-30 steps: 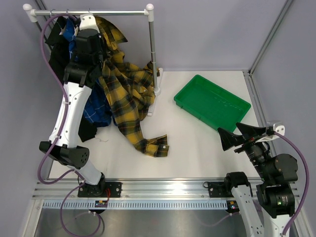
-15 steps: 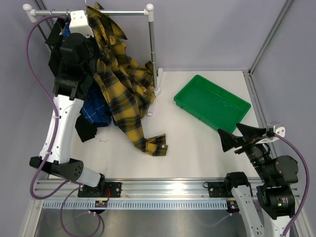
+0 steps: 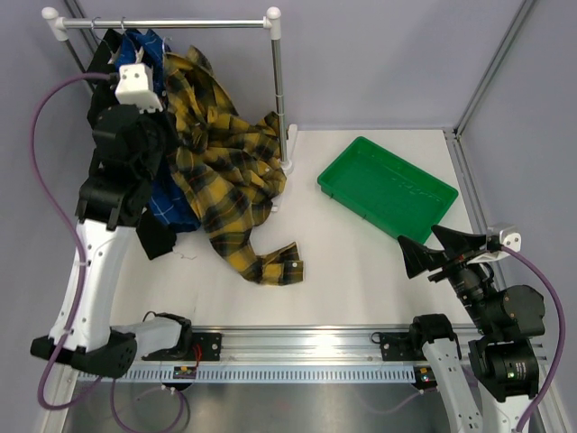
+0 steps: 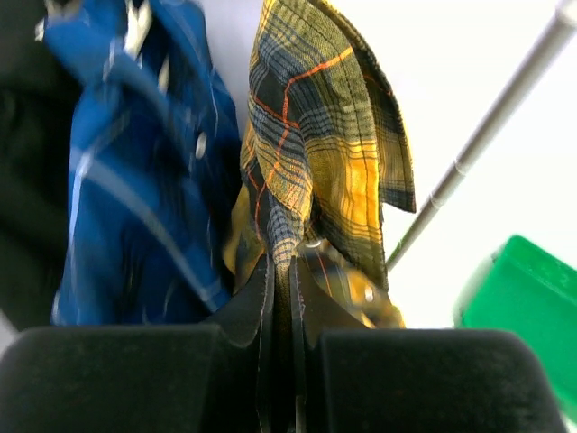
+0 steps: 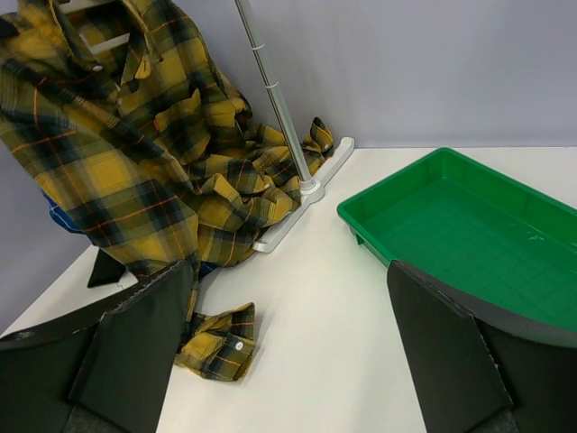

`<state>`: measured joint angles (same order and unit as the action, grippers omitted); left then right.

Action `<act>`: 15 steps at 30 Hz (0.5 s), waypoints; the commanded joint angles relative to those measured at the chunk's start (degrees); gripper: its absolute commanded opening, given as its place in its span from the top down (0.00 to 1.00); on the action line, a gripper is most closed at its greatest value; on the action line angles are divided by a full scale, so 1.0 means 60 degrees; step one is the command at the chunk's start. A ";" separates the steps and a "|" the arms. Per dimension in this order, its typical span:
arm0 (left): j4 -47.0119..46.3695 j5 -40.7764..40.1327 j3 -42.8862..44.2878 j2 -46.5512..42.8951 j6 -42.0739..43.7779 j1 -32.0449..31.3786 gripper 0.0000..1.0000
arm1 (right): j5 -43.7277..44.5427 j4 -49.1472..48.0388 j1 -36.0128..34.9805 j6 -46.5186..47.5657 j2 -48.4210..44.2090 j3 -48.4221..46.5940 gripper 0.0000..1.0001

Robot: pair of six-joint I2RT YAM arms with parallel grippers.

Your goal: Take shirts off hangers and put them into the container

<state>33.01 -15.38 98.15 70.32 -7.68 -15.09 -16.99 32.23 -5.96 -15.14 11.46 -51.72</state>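
Note:
My left gripper [image 4: 281,271] is shut on a fold of the yellow-and-dark plaid shirt [image 3: 221,171], at the upper left under the rail. That shirt hangs from the grip and spills onto the table, one cuff [image 3: 275,266] lying flat. The blue shirt [image 3: 144,45] and the black shirt [image 3: 101,90] hang on the rail behind my left wrist. Fabric partly hides the hangers. The green container [image 3: 388,185] sits at the right with nothing in it. My right gripper [image 3: 416,233] hovers open just in front of the container, nothing between its fingers.
The metal rail [image 3: 207,23] with white end caps crosses the back left. Its right post [image 3: 279,90] stands on a white foot [image 5: 306,203] next to the draped plaid shirt. Frame posts line the table's right edge.
My left arm has pulled back toward the front of the table with the plaid shirt. The blue shirt now shows on the rail. The right arm has not moved.

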 commanded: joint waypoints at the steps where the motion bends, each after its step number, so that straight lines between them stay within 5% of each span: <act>1: 0.0016 0.0541 -0.0420 -0.1187 -0.0287 0.0054 1.00 | -0.0009 -0.0215 -0.0106 0.0194 -0.0094 0.0022 0.01; 6: 0.1173 0.1433 -0.0715 -0.2270 0.0020 0.0054 1.00 | -0.0053 -0.0244 -0.0106 0.0091 0.0008 0.0066 0.01; 15: 0.2379 0.2986 0.1511 -0.2682 0.0109 0.0054 1.00 | -0.0083 0.0180 -0.0106 0.0208 0.0579 -0.0387 0.01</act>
<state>51.05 -3.95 101.69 56.66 -7.75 -14.98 -17.08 32.88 -5.96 -15.07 13.02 -51.92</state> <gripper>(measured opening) 0.063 0.993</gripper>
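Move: The left hand is already clamped on the yellow plaid shirt, drawn clear of the rail; the green container lies about 49 cm to its right, 9 cm ahead and 43 cm below. The blue shirt hangs roughly 9 cm ahead and 7 cm left, its middle some 18 cm below, and the rack's right post stands about 12 cm ahead and 20 cm right. From the open right hand, the container is around 30 cm straight ahead and 33 cm below. The left hand pulls back quickly from the rack by about 11 cm, keeping its shut-finger pinch on the yellow plaid shirt and drawing it away from the blue one still hanging ahead. It travels almost level, sinking a centimetre before easing up by a couple, while the wrist turns some 10 degrees clockwise, bringing the fingers round towards the container side. ##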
